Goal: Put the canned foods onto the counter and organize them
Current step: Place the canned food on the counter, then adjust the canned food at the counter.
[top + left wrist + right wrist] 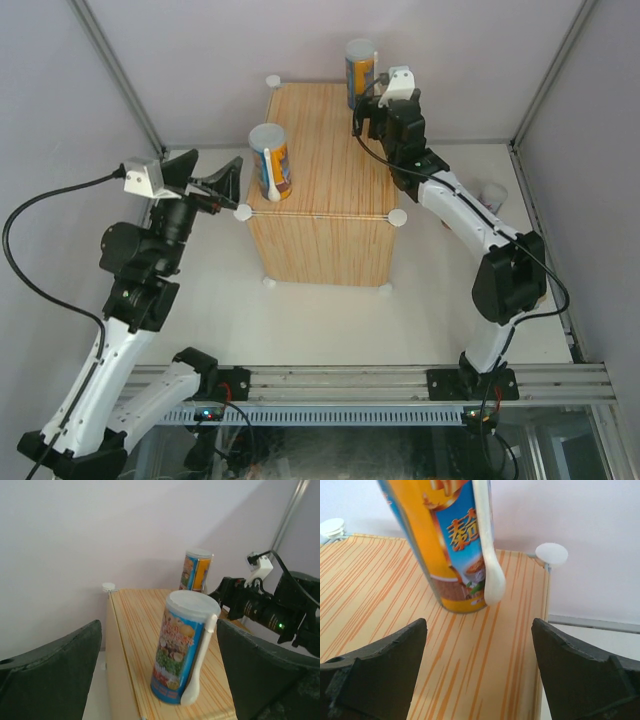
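Observation:
The counter (325,200) is a light wood-grain box in the middle of the table. Two tall blue-orange canned foods with white spoons stand upright on it. One (270,160) is at the front left corner, the other (359,70) at the back right. My left gripper (218,182) hovers open just left of the front can (182,650), its fingers apart from it. My right gripper (364,115) is open just in front of the back can (445,545), which stands beyond the fingertips (415,635); only bare counter top (480,670) lies between them.
White round knobs mark the counter's corners (397,217) (243,212) (551,553) (108,586). White walls close in the back and sides. A small pale round object (493,191) shows on the table by the right forearm. The right arm's wrist (265,612) appears beside the back can.

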Robot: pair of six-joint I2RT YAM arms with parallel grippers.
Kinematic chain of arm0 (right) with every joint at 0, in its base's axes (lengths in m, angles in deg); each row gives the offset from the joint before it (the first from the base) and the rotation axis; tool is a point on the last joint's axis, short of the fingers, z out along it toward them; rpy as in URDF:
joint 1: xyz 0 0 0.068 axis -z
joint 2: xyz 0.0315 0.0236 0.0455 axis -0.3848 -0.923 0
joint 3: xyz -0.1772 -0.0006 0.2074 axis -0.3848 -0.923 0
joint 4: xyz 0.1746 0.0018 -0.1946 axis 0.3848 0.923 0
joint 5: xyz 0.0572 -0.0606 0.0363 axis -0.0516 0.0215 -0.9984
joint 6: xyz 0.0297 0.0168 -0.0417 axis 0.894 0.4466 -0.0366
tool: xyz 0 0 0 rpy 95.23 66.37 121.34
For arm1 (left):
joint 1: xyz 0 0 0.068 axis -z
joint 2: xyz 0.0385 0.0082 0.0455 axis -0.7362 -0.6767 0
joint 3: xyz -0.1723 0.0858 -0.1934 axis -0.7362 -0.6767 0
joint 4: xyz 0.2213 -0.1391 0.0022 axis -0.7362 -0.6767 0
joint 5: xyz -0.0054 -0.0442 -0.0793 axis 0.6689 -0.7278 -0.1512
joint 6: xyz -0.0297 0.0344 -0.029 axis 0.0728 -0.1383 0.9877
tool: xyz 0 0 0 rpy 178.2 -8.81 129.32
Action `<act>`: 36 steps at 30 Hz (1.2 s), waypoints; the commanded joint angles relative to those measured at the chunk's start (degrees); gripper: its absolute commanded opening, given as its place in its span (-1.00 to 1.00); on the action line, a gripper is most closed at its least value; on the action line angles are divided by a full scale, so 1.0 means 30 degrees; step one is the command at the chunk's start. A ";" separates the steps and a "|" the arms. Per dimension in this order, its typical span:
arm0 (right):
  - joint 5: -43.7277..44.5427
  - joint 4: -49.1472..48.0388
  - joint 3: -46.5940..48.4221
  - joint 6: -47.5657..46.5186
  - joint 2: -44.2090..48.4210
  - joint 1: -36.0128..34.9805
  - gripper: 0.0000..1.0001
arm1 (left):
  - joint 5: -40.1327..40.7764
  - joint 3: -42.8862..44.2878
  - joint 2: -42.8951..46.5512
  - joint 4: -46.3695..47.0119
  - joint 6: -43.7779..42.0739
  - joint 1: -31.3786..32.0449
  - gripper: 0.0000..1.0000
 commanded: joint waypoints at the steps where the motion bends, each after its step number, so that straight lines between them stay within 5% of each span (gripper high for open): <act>1: 0.0355 -0.0411 -0.1099 0.0141 0.2772 -0.0467 0.69 | -0.2062 -0.0709 0.1837 -0.1244 -0.1321 -0.0166 1.00; 13: 0.2155 0.0761 -0.4304 0.0420 0.7802 -0.2446 0.66 | -0.4234 -0.0537 0.1905 -0.3827 -0.1492 0.0503 1.00; 36: 0.3829 0.3437 -0.5606 0.0952 1.2788 -0.4394 0.61 | 0.3983 0.0076 -0.2769 -0.2390 -0.0839 0.3812 0.99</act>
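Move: The near can stands on the counter about 11 cm ahead of the left hand, 9 cm to its right and 12 cm below it. The far can is some 28 cm ahead of the left hand, 24 cm to its right and also 12 cm lower. From the right hand, the far can is about 8 cm ahead, 1 cm left and 2 cm higher, while the near can lies roughly 9 cm back and 16 cm left. The near can is what the left hand comes down towards, fingers kept wide open: first back about 5 cm, then down some 10 cm, right and forward again, tipping its fingers down, to stop just short of the can. From the far can the open right hand pulls straight back about 19 cm, rising 11 cm and clearing it. ##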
